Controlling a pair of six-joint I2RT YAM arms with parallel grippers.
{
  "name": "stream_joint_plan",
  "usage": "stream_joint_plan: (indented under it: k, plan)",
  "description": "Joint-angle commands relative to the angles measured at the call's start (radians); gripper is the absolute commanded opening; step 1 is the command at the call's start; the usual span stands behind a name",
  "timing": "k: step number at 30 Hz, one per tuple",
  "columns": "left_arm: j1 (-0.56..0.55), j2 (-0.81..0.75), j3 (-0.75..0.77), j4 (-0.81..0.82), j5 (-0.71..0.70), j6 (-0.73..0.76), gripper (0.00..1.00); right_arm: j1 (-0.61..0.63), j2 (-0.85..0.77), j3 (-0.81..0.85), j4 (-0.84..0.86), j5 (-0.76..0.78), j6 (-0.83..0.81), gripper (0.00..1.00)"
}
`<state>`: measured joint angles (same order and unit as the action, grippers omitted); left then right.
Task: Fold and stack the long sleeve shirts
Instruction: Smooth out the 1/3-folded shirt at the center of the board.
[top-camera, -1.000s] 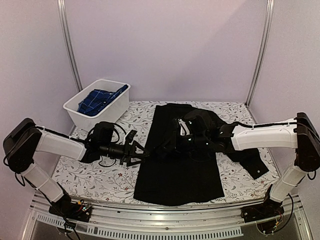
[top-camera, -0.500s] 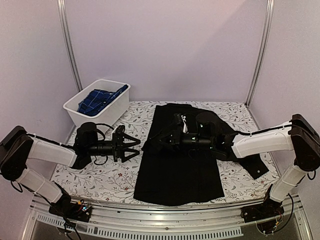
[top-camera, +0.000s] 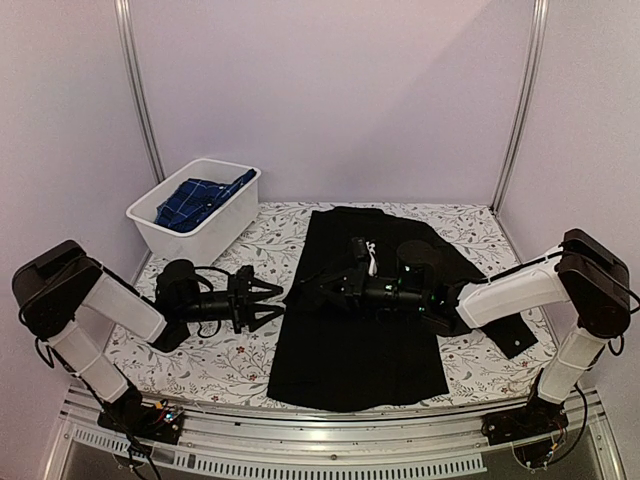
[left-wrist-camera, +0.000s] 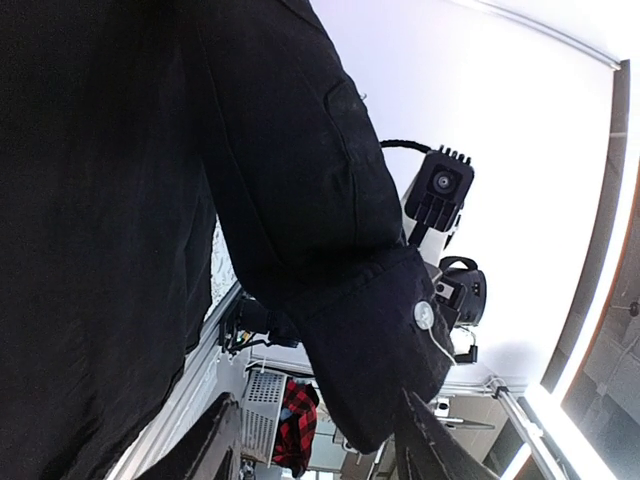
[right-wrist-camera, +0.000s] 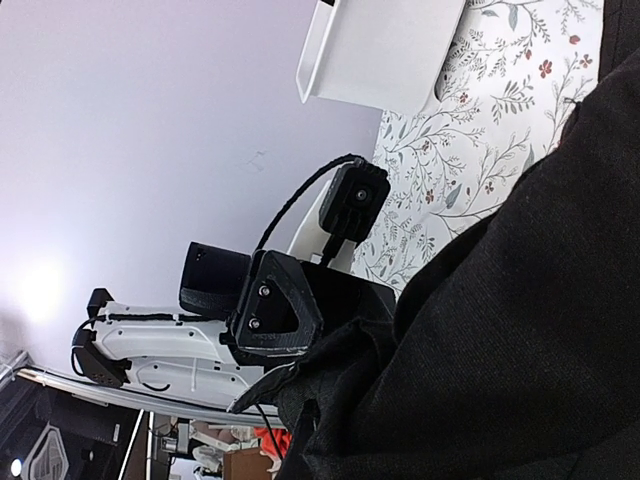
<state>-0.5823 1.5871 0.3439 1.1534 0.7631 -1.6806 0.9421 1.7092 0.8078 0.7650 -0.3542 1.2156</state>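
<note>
The black long sleeve shirt (top-camera: 360, 330) lies flat on the table's middle, collar to the back. My right gripper (top-camera: 303, 290) is shut on its sleeve cuff (left-wrist-camera: 380, 350), held out over the shirt's left edge; in the right wrist view black cloth (right-wrist-camera: 520, 330) hides most of my right gripper (right-wrist-camera: 305, 435). The cuff shows a pale button (left-wrist-camera: 424, 315). My left gripper (top-camera: 268, 303) faces it from the left, jaws open, the cuff's end hanging between its fingertips (left-wrist-camera: 430, 445). The blue plaid shirt (top-camera: 195, 200) lies bunched in the white tub (top-camera: 215, 228).
The tub stands at the table's back left. The black shirt's other sleeve (top-camera: 505, 325) trails toward the right edge. The floral tablecloth (top-camera: 200, 350) shows bare to the left of the shirt. Metal posts (top-camera: 140, 90) rise at the back corners.
My right gripper has raised the sleeve cuff a little near the shirt's left edge. The left gripper drew back, then came forward again, and its jaws narrowed somewhat.
</note>
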Motion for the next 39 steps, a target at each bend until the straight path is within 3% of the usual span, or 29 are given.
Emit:
stream_joint_plan:
  k: [1,13,19,20,25,29,32,36,39]
  plan:
    - [-0.04,0.067,-0.004,0.222,-0.02,-0.124,0.5,0.004,0.017,-0.015,0.07,0.004,0.012,0.0]
    - [-0.089,0.109,0.014,0.307,-0.062,-0.21,0.36,0.004,0.044,-0.028,0.074,0.006,0.009,0.0]
    - [-0.088,0.109,0.028,0.239,-0.014,-0.154,0.01,0.007,0.037,-0.042,0.063,0.009,0.01,0.0]
    - [-0.089,0.107,0.031,0.216,0.001,-0.134,0.0,0.007,0.032,-0.045,0.052,0.009,0.009,0.07]
    - [-0.085,0.03,0.023,-0.075,0.104,0.056,0.0,0.005,-0.065,-0.086,-0.184,0.061,-0.032,0.55]
    - [-0.085,-0.079,0.099,-0.605,0.101,0.454,0.0,-0.022,-0.208,-0.068,-0.564,0.171,-0.138,0.76]
    - [-0.086,-0.091,0.166,-0.872,0.061,0.661,0.0,-0.093,-0.274,-0.027,-0.755,0.216,-0.217,0.78]
    - [-0.091,-0.049,0.215,-0.977,0.031,0.768,0.0,-0.227,-0.234,0.077,-0.873,0.197,-0.356,0.78]
    - [-0.098,-0.032,0.248,-1.057,-0.018,0.822,0.0,-0.308,-0.117,0.226,-0.939,0.201,-0.478,0.77]
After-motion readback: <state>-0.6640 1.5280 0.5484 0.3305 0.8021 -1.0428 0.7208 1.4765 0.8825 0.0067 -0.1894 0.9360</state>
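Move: The cuff of the folded-in sleeve hangs from the right hand's closed fingers and lies about 4 cm to the left hand's right, level with it and at its height. Below that hand spreads the shirt body, its middle some 18 cm right, 11 cm ahead and 12 cm down. From the right hand the body's middle is about 11 cm ahead, 5 cm right and 16 cm down; the cuff is some 9 cm left, level fore and aft, 4 cm lower. The sleeve's hanging cuff passes from the right hand to the left: the left hand edges about 2 cm right, shuts its half-open fingers on the cuff, then lowers it some 6 cm and slightly back, fingertips tilting down. The right hand, its grip kept until then, opens wide while dipping, then draws off about 12 cm right and some 7 cm forward over the shirt, fingers tipping down. ##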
